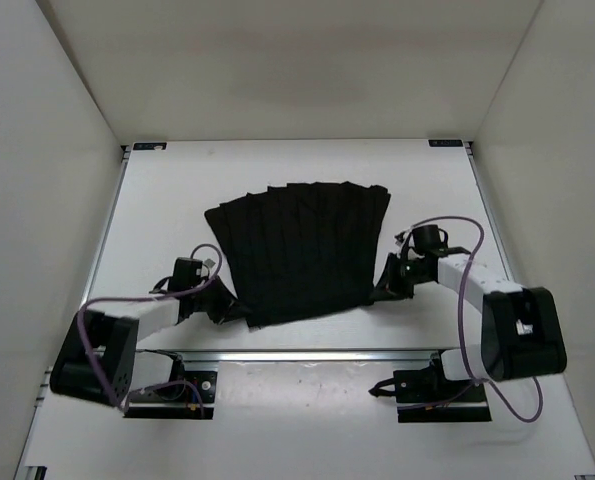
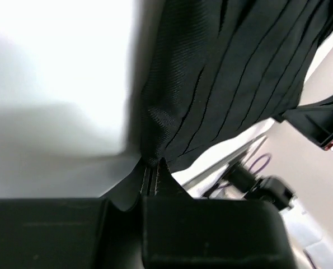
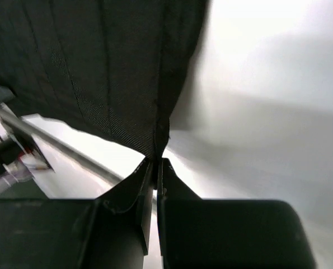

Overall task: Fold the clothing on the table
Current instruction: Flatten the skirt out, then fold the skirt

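The clothing [image 1: 297, 250] is a black pleated garment spread flat in the middle of the white table [image 1: 177, 190]. My left gripper [image 1: 220, 303] is shut on its near left corner; in the left wrist view the fabric [image 2: 222, 84] runs up from the pinched fingertips [image 2: 160, 168] of that gripper [image 2: 150, 165]. My right gripper [image 1: 385, 287] is shut on the near right corner. In the right wrist view the cloth [image 3: 88, 67] hangs from the closed gripper [image 3: 156, 159], its corner caught between the fingertips [image 3: 146, 168].
White walls [image 1: 47, 150] enclose the table on three sides. A metal rail [image 1: 307, 353] runs along the near edge between the arm bases [image 1: 172, 390]. Purple cables [image 1: 467, 290] loop over both arms.
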`<action>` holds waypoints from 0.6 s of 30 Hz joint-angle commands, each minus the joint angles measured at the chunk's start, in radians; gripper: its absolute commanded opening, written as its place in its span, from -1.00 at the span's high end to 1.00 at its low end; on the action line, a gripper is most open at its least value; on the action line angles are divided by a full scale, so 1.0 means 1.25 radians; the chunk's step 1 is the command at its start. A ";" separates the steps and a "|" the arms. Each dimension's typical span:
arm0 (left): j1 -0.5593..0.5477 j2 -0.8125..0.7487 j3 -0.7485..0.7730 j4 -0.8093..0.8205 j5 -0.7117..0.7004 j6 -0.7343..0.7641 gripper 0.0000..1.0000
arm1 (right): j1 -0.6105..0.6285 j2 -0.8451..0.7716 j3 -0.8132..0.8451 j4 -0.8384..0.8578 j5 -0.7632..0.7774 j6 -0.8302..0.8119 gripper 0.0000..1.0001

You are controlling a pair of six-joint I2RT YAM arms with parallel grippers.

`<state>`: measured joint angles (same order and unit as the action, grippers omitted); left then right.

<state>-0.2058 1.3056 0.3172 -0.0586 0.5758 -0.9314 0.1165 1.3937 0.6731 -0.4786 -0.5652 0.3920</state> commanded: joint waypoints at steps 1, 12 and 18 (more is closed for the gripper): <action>0.012 -0.181 -0.052 -0.066 0.001 0.054 1.00 | 0.011 -0.153 -0.060 -0.033 0.024 -0.040 1.00; 0.004 -0.123 0.120 -0.087 -0.026 0.032 1.00 | -0.014 -0.088 0.096 -0.066 0.027 -0.037 0.99; 0.003 -0.145 0.067 -0.149 0.024 0.049 0.93 | 0.034 -0.150 0.020 -0.144 0.099 -0.020 1.00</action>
<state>-0.2047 1.1790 0.4458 -0.1658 0.5640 -0.8970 0.1326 1.2697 0.7433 -0.5594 -0.5110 0.3672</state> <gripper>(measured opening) 0.036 0.020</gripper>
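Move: I already hold the skirt's two near corners. Its middle lies about 15 cm ahead and 12 cm right of my left hand, and some 11 cm ahead and 15 cm left of my right. The far left corner is roughly 24 cm ahead and 7 cm left of my left hand; the far right corner is about 26 cm ahead and 2 cm right of my right. All this lies just below hand height. With both grippers still shut on the near corners, I finish the pull back towards myself, about 2 cm more with my left hand and 4 with my right. Then I lift the held edge some 4 to 5 cm while carrying it forward again towards the far edge by about 6 cm, tilting both sets of fingertips outward by roughly 10 degrees. ##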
